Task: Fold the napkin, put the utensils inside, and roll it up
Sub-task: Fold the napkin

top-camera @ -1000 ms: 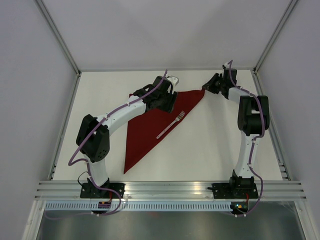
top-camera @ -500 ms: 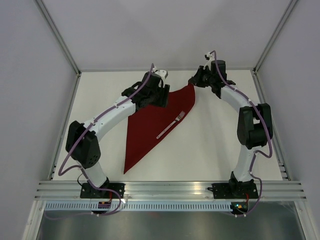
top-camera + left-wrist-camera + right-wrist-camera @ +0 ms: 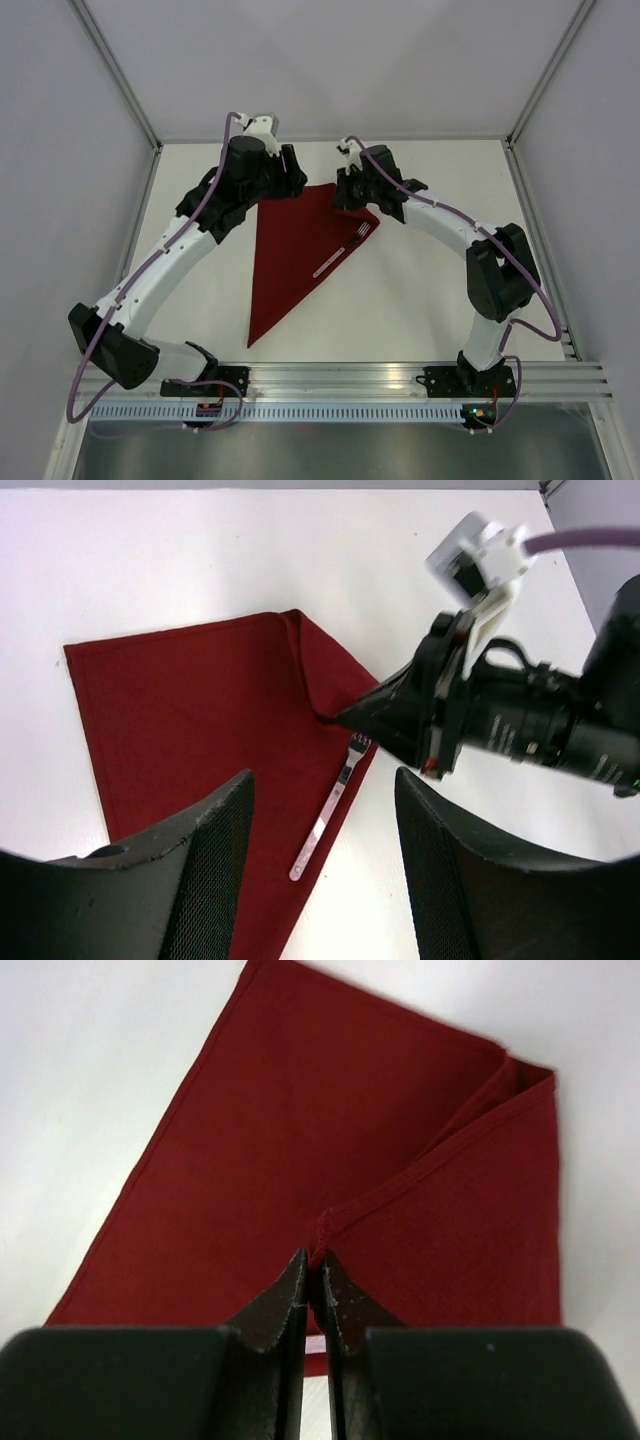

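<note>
The dark red napkin [image 3: 295, 255] lies on the white table as a long triangle pointing toward the near edge. A silver fork [image 3: 342, 252] rests on its right side, tines toward the far right. My right gripper [image 3: 347, 200] is shut on the napkin's far right corner [image 3: 322, 1222], holding it up over the cloth so a flap folds leftward. My left gripper [image 3: 288, 183] hovers above the napkin's far left part, open and empty. In the left wrist view, the fork [image 3: 328, 815] shows between my fingers [image 3: 215, 870], with the napkin [image 3: 200, 720] below.
Metal frame posts and white walls bound the table on the left [image 3: 130, 240], right [image 3: 540, 240] and far sides. The aluminium rail [image 3: 340, 375] with both arm bases runs along the near edge.
My right gripper has carried the napkin's right corner leftward over the cloth. The left arm has pulled back and left off the napkin, its jaws a little wider.
</note>
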`<action>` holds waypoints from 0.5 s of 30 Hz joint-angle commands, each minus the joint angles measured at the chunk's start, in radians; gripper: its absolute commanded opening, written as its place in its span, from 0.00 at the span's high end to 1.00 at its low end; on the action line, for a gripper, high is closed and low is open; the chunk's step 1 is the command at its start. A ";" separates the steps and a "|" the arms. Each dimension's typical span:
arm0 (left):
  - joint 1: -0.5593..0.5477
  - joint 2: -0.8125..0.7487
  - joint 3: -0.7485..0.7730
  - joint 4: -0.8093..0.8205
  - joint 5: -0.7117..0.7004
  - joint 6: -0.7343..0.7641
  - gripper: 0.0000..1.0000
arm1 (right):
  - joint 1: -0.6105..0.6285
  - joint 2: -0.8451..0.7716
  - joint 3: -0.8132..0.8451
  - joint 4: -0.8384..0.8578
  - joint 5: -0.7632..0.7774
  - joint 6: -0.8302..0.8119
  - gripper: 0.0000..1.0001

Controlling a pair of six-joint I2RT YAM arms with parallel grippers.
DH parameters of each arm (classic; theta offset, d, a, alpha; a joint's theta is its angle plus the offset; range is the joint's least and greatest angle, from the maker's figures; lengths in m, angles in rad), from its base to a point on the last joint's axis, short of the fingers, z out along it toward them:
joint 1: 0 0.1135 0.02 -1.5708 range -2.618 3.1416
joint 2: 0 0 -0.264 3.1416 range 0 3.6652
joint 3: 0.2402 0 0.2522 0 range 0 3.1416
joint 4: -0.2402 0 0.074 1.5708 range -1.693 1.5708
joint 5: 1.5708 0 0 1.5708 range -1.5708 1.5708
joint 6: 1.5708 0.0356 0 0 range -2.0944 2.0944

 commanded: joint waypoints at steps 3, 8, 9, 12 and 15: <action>0.003 -0.057 -0.046 -0.019 -0.007 -0.038 0.36 | 0.105 -0.011 -0.016 -0.052 0.081 -0.061 0.86; 0.004 -0.073 -0.066 -0.025 -0.004 -0.031 0.36 | 0.188 0.015 -0.030 -0.062 0.119 -0.080 0.87; 0.004 -0.077 -0.069 -0.025 0.000 -0.030 0.36 | 0.194 0.020 -0.036 -0.065 0.128 -0.083 0.87; 0.004 -0.078 -0.077 -0.025 0.004 -0.028 0.36 | 0.217 0.039 -0.058 -0.066 0.144 -0.097 0.87; 0.004 -0.078 -0.088 -0.024 0.009 -0.028 0.36 | 0.229 0.060 -0.070 -0.068 0.152 -0.103 0.87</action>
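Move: The right hand already pinches the napkin's far-right corner, some 13 cm above the table; the spot it is carrying it to, on the napkin just past the fork's handle, lies about 9 cm back and 7 cm left, 13 cm lower. The fork's middle is roughly 6 cm back, straight below that line with no sideways offset, and the napkin's far-left corner about 13 cm ahead and 26 cm left. From the left hand, that spot is around 5 cm back, 3 cm right and 29 cm down. Keeping its pinch on the raised corner, the right hand sweeps it back and to the left over the fork towards the middle of the napkin, about 9 cm across the table, slowing as it goes. It sinks some 5 cm as well, most steeply at the end once the leftward travel has stopped, while the wrist rolls its left side down and turns counter-clockwise, each by about 10 degrees; the open, empty left hand just settles a couple of centimetres down and slightly back. ##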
